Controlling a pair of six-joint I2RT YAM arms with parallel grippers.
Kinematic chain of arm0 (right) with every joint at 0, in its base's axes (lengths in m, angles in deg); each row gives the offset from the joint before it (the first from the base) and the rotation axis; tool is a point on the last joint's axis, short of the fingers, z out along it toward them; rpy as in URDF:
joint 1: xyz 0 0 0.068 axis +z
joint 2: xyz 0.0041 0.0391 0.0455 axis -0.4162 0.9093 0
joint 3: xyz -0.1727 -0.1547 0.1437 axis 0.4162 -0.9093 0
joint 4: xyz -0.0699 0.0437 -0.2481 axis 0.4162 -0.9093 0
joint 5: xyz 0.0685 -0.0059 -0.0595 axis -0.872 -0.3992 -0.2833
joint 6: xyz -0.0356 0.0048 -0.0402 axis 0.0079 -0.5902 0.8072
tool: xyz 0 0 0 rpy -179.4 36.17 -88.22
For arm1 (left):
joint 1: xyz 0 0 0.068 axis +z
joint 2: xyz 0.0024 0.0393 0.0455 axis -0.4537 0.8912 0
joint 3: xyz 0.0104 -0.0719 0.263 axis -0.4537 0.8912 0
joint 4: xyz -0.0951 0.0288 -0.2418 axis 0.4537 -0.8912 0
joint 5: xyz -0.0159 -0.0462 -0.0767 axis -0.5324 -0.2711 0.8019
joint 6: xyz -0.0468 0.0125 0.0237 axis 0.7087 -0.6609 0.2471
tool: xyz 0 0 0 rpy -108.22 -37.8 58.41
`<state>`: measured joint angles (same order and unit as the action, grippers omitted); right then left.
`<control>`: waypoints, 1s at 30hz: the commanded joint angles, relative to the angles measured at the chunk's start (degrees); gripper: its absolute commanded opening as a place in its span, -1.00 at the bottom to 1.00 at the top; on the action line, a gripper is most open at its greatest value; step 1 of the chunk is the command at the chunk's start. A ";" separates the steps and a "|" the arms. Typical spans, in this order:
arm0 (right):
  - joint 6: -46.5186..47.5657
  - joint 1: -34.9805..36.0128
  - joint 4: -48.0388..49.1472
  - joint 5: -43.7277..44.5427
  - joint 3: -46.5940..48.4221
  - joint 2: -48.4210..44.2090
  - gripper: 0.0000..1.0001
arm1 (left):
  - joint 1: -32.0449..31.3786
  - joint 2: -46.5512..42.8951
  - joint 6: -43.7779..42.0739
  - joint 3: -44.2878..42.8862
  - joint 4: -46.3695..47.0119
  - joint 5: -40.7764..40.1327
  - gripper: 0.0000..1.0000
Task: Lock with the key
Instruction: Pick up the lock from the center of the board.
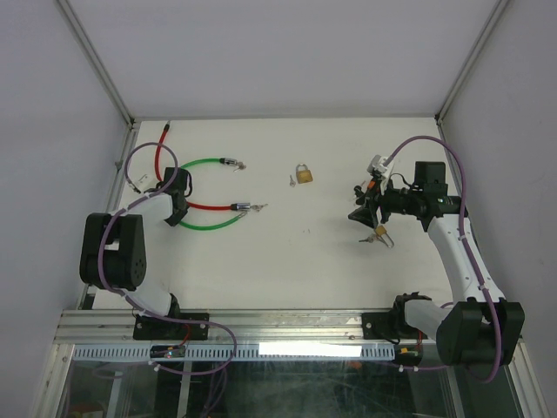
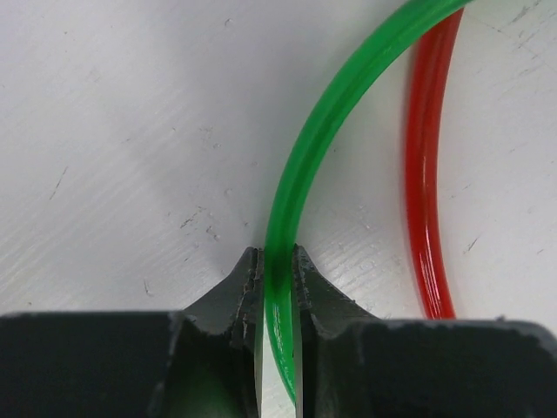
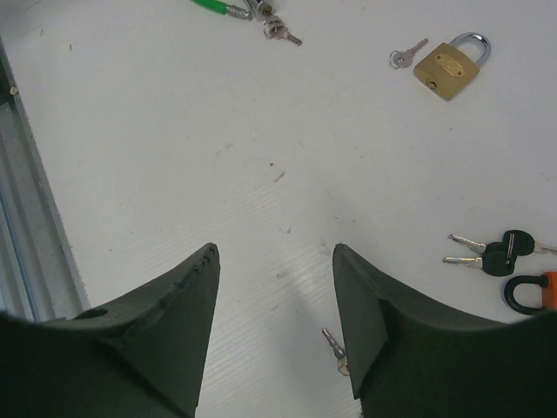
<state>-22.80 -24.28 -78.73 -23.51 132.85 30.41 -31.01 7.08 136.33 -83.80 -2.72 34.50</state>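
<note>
A brass padlock [image 1: 304, 174] [image 3: 448, 65] lies mid-table with a small silver key [image 1: 291, 180] [image 3: 407, 55] beside it. A green cable lock [image 1: 209, 162] [image 2: 322, 131] and a red cable [image 1: 204, 207] [image 2: 426, 174] curl at the left. My left gripper [image 1: 178, 205] [image 2: 277, 257] is shut on the green cable, pinching it between both fingertips on the table. At the right, my right gripper [image 1: 361, 213] [image 3: 274, 252] hovers open with nothing between its fingers. A loose key [image 3: 333, 347] lies partly under its right finger.
Keys with black heads [image 3: 492, 252] and a small orange-bodied padlock [image 3: 531, 292] lie near the right gripper. The cable lock heads [image 1: 244, 207] [image 3: 274, 26], with keys in both, rest left of the centre. White walls enclose the table on three sides.
</note>
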 commanded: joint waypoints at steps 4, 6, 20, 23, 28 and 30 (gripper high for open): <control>0.92 0.03 1.95 -1.78 0.56 -1.08 0.15 | 0.09 -6.05 0.96 0.46 -1.44 3.96 -1.00; 1.00 -0.03 1.87 -2.11 0.55 -1.23 0.15 | 0.11 -7.94 -1.03 1.34 -0.36 4.72 -1.00; 1.97 -0.06 1.58 -5.00 0.11 -2.22 0.15 | -0.97 -30.17 -11.03 12.11 14.47 11.04 -1.00; 2.05 -0.05 1.59 -5.54 0.05 -2.31 0.15 | -3.18 -32.47 -13.01 11.64 15.06 10.97 -1.00; 2.02 -0.07 1.71 -6.41 -0.13 -2.64 0.15 | -8.05 -35.13 -18.09 11.99 19.42 12.63 -1.00; 1.89 -0.07 1.92 -6.74 -0.30 -2.79 0.15 | -9.45 -35.58 -19.50 11.87 20.84 14.12 -1.00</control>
<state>-21.66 -24.30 -78.73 -27.44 132.79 29.43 -38.10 -25.86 121.56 -71.08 9.41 44.95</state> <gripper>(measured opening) 0.575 0.128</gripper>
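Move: The left hand already pinches the bend of the green cable lock down on the board; the clear middle of the board, where it seems bound, lies about 36 cm to its right, level ahead. The lock's keyed head is some 19 cm right and 15 cm ahead, its plug end 21 cm right and level ahead, with the red cable's head 2 cm beyond that plug. For the right hand the middle is about 15 cm left, 3 cm ahead and 18 cm down. Keeping its pinch on the green cable, the left hand lifts it about 10 cm clear of the board, slowly at first with a slight pull back of some 2 cm that it then makes good. As it climbs it swings right, quickest at the end, for about 6 cm towards the middle of the board, while the wrist tips the fingers up and turns clockwise, each by some 25 degrees. ##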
